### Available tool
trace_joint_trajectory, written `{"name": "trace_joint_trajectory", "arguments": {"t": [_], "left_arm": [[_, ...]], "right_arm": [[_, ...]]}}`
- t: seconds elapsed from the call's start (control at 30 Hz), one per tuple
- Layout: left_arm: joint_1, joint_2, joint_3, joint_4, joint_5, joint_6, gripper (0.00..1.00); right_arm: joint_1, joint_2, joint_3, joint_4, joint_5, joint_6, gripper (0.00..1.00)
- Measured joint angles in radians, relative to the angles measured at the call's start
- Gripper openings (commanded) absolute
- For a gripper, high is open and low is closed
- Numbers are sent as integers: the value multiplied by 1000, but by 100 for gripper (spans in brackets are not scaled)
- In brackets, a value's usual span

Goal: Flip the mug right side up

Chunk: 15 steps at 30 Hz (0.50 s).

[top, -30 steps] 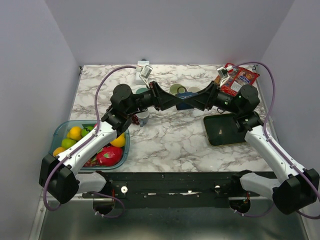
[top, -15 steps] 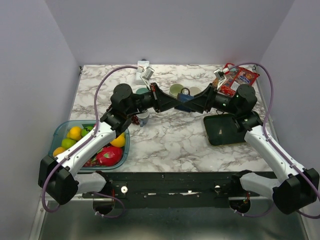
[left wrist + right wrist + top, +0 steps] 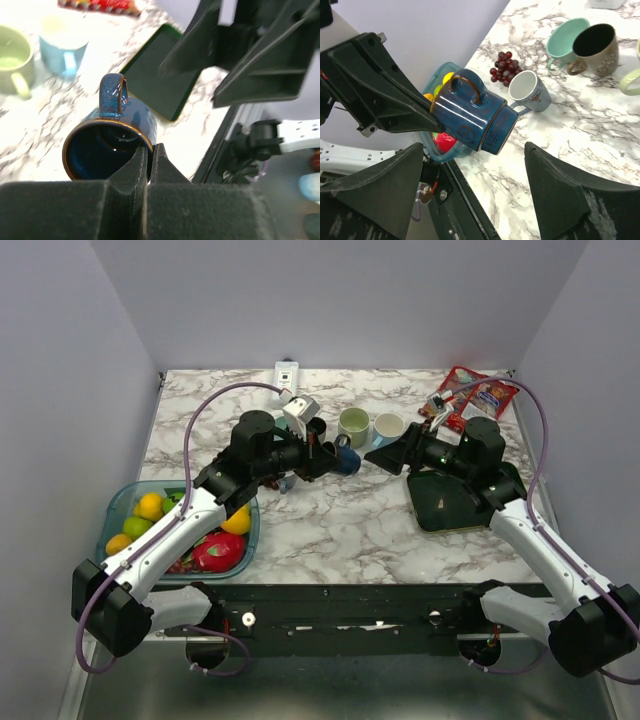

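The dark blue mug (image 3: 344, 458) hangs on its side above the table, handle up, its mouth toward the left wrist. My left gripper (image 3: 322, 454) is shut on its rim, one finger inside and one outside. In the left wrist view the mug (image 3: 116, 131) fills the middle and the fingertips (image 3: 142, 159) pinch the rim. My right gripper (image 3: 388, 456) is open and empty, just right of the mug's base and apart from it. In the right wrist view the mug (image 3: 476, 116) lies between and beyond the spread fingers (image 3: 565, 195).
A green mug (image 3: 353, 425) and a light blue mug (image 3: 388, 427) stand upright behind. A white mug (image 3: 530, 90) lies by grapes (image 3: 501, 62). Teal (image 3: 564, 40) and brown (image 3: 596, 47) mugs lie further left. A dark tray (image 3: 455, 502), snack packets (image 3: 472, 395) and a fruit bowl (image 3: 128, 502) flank the middle.
Both grippers met at the mug before. The right gripper has opened wider, off the mug. The left gripper has pulled the mug left and nearer.
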Motion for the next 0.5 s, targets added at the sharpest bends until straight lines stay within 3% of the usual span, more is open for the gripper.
{"name": "trace_joint_trajectory", "arguments": {"t": [0.27, 0.5], "left_arm": [[-2, 39, 7, -160, -108, 161, 0], [-30, 211, 96, -304, -283, 238, 0]], "right_arm": [[0, 2, -2, -65, 78, -40, 89], [0, 63, -1, -167, 200, -32, 88]]}}
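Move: The left hand already has the blue mug by its rim. The free patch of table beneath lies roughly 9 cm ahead and 25 below; the white mug stands some 12 cm ahead and 11 to the left, the green mug about 24 ahead and 6 to the right, the brown mug about 24 ahead and 4 to the left. From the right hand that free patch is around 8 cm ahead and 9 to the left, equally far down. Still pinching the blue mug's rim, the left hand carries it mostly down, about 10 cm, and some 4 cm forward, towards the free table beside the white mug, while the wrist tips the fingers from near level to plainly downward, close to 25 degrees. The right hand, empty and open, sinks about 6 cm and eases forward and right, turning a little clockwise. ##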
